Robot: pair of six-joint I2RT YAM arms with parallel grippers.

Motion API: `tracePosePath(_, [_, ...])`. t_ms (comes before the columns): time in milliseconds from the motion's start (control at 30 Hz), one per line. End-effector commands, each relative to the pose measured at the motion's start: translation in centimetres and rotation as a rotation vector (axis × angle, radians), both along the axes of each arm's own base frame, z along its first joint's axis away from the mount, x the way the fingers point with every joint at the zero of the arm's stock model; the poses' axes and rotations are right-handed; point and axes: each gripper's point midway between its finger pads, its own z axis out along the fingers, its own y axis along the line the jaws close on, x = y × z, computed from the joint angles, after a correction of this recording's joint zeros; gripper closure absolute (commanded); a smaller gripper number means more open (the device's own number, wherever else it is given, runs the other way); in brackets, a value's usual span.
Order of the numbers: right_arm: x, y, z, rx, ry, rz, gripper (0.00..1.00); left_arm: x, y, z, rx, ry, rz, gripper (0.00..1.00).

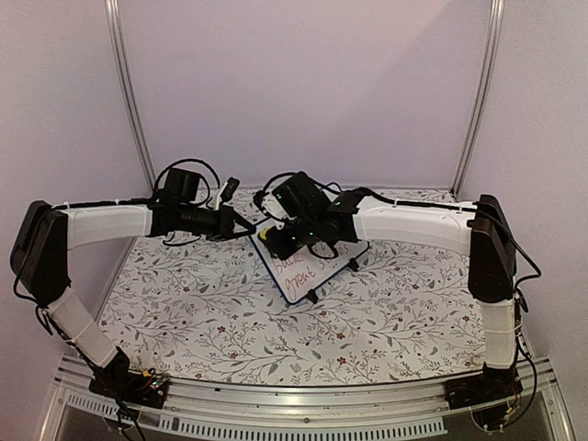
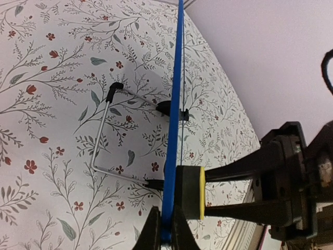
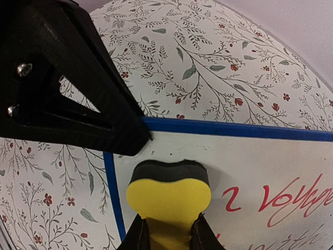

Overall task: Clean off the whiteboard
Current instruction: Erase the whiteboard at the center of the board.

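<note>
The whiteboard (image 1: 310,268) stands tilted at mid-table, with a blue frame and red and dark handwriting. In the left wrist view I see its blue edge (image 2: 174,104) edge-on, and my left gripper (image 2: 166,221) is shut on that edge near a corner. My right gripper (image 3: 169,232) is shut on a yellow sponge eraser (image 3: 169,195). The eraser's dark pad (image 3: 169,171) presses against the white surface (image 3: 250,156) by the upper left corner, just left of the red writing (image 3: 276,200). From above, both grippers (image 1: 241,223) (image 1: 276,237) meet at the board's far left corner.
A bent wire stand (image 2: 101,140) with black tips props the board from behind. A floral-patterned cloth (image 1: 211,312) covers the table. Plain walls and two metal posts (image 1: 129,92) close off the back. A metal rail (image 1: 294,409) runs along the near edge.
</note>
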Motion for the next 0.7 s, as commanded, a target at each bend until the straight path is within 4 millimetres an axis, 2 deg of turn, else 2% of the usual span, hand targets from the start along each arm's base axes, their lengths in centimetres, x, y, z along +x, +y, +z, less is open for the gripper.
tracePosePath(0, [0.4,0.5,0.2,-0.017,-0.029,0.005,0.80,0.4,-0.2,1.3,-0.020,-0.018,0.008,0.96])
tracePosePath(100, [0.3,0.1,-0.6,-0.046,-0.022,0.001,0.80,0.4,-0.2,1.4,-0.021,-0.018,0.007,0.96])
tracePosePath(300, [-1.4,-1.7,-4.5,-0.119,0.050,0.007,0.80,0.4,-0.3,1.3,-0.023,-0.013,0.003,0.96])
tracePosePath(500, [-3.0,-3.6,-6.2,-0.171,0.079,0.004,0.80,0.4,-0.3,1.3,-0.024,-0.011,0.003,0.96])
tracePosePath(667, [-3.3,-4.0,-6.2,-0.176,0.082,0.002,0.80,0.4,-0.3,1.3,-0.023,-0.014,0.003,0.96])
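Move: The right hand, already gripping the eraser at the whiteboard's upper left, has the word "back" about 4 cm to its right, 2 cm nearer and 4 cm below. The board's upper left corner is about 4 cm to its left, level fore-and-aft, 1 cm up. "Great" lies some 7 cm right, 4 cm back, 7 cm lower. From the left hand, "back" is roughly 8 cm right, 2 cm back, 5 cm below. Right hand wipes the eraser about 5 cm down, back and right over "back"; left keeps pinching the board's edge. ##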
